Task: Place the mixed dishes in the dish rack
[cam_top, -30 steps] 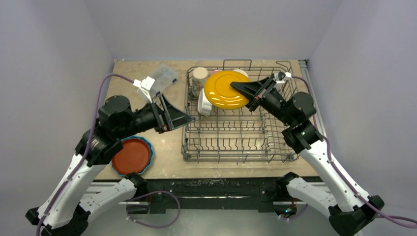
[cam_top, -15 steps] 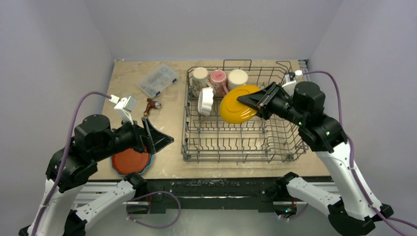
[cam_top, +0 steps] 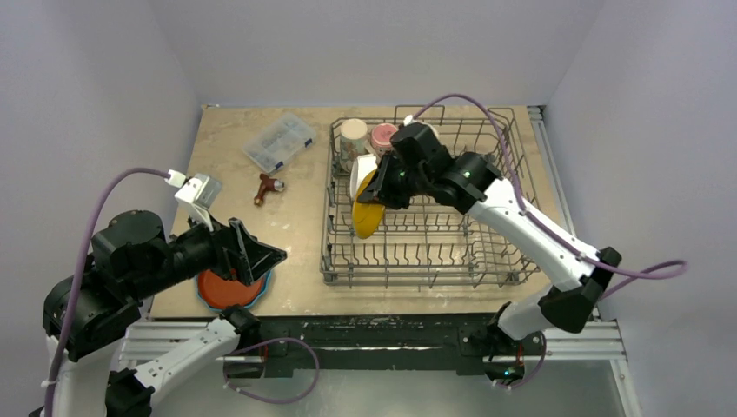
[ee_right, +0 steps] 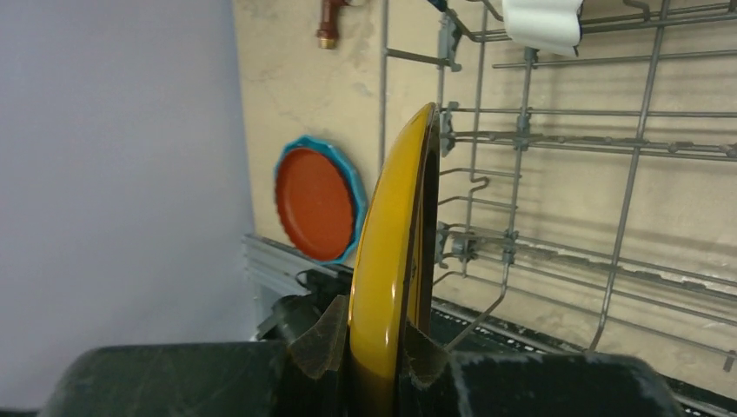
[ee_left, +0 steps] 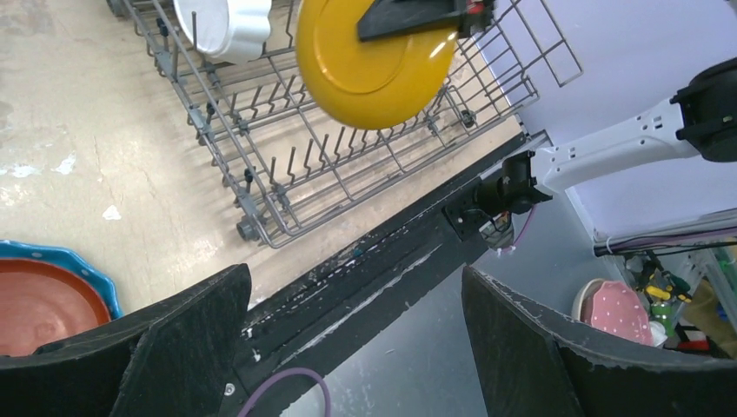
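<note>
My right gripper [cam_top: 381, 188] is shut on the rim of the yellow plate [cam_top: 368, 211], which stands on edge over the left part of the dish rack [cam_top: 434, 248]. The right wrist view shows the plate [ee_right: 395, 243] pinched between both pads. A white scalloped bowl [cam_top: 361, 172] stands just behind it, and a cream mug [cam_top: 353, 135] and a pink mug [cam_top: 383, 137] sit at the rack's back left. The orange plate [cam_top: 228, 285] lies on the blue plate [cam_top: 263, 284] at the table's near left. My left gripper [cam_top: 263, 261] hangs open above them, holding nothing.
A clear compartment box [cam_top: 278, 142] and a small red-brown tool [cam_top: 268, 185] lie on the table left of the rack. The right arm stretches across the rack's back half. The table's front edge and black frame [ee_left: 374, 261] run just below the left gripper.
The right arm swung left across the rack, turning the yellow plate on edge and lowering it beside the bowl. The left arm drew back toward the near-left corner, over the orange plate.
</note>
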Controlling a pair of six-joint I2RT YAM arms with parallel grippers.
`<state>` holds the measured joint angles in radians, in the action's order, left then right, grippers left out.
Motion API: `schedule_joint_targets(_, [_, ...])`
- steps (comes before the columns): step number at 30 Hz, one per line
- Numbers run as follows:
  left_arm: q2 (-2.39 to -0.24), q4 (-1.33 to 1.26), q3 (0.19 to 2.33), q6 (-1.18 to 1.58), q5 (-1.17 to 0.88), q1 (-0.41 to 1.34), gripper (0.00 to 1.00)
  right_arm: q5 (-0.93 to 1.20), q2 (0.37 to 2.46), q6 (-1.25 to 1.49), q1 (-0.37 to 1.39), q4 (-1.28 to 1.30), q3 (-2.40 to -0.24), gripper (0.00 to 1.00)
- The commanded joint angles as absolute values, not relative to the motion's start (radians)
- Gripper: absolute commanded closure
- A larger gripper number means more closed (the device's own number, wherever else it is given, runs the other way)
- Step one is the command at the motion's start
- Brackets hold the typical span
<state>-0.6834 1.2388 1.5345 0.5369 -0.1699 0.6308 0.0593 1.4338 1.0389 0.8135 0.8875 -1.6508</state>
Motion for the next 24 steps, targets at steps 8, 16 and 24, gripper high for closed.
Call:
schedule_joint_targets(8, [-0.755,1.268,1.651,0.397,-0.146,0.631,0.1,-0.103,1.694,0.951,0.908,0.978,-1.914,1.0])
schedule_joint_targets(16, [-0.74,1.291,1.654,0.368,-0.108,0.631,0.09,-0.108,1.697,0.973,0.919,0.976,-1.852,1.0])
schedule_joint_targets(24, [-0.743,1.278,1.645,0.374,-0.139,0.631,0.09,-0.109,1.71,0.983,0.948,0.931,-1.787,1.0])
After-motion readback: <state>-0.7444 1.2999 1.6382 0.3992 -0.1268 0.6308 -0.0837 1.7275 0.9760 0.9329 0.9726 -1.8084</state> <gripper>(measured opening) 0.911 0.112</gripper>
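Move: The right hand holds the yellow plate on edge above the rack. The free slot among the left-hand tines lies about 5 cm to its left, level fore and aft, some 18 cm below. The white bowl stands roughly 11 cm ahead and 2 cm left of the hand; the rack's left rim runs about 9 cm to its left. From the left hand, that slot is about 14 cm ahead, 12 cm right and 24 cm down. Lower the right gripper about 7 cm towards the open tines behind the white bowl, keeping the yellow plate pinched. Carry it some 5 cm left and slightly forward while sinking, then go almost straight down, easing back a little. Tip the fingers about 15 degrees steeper towards the rack as you go. ##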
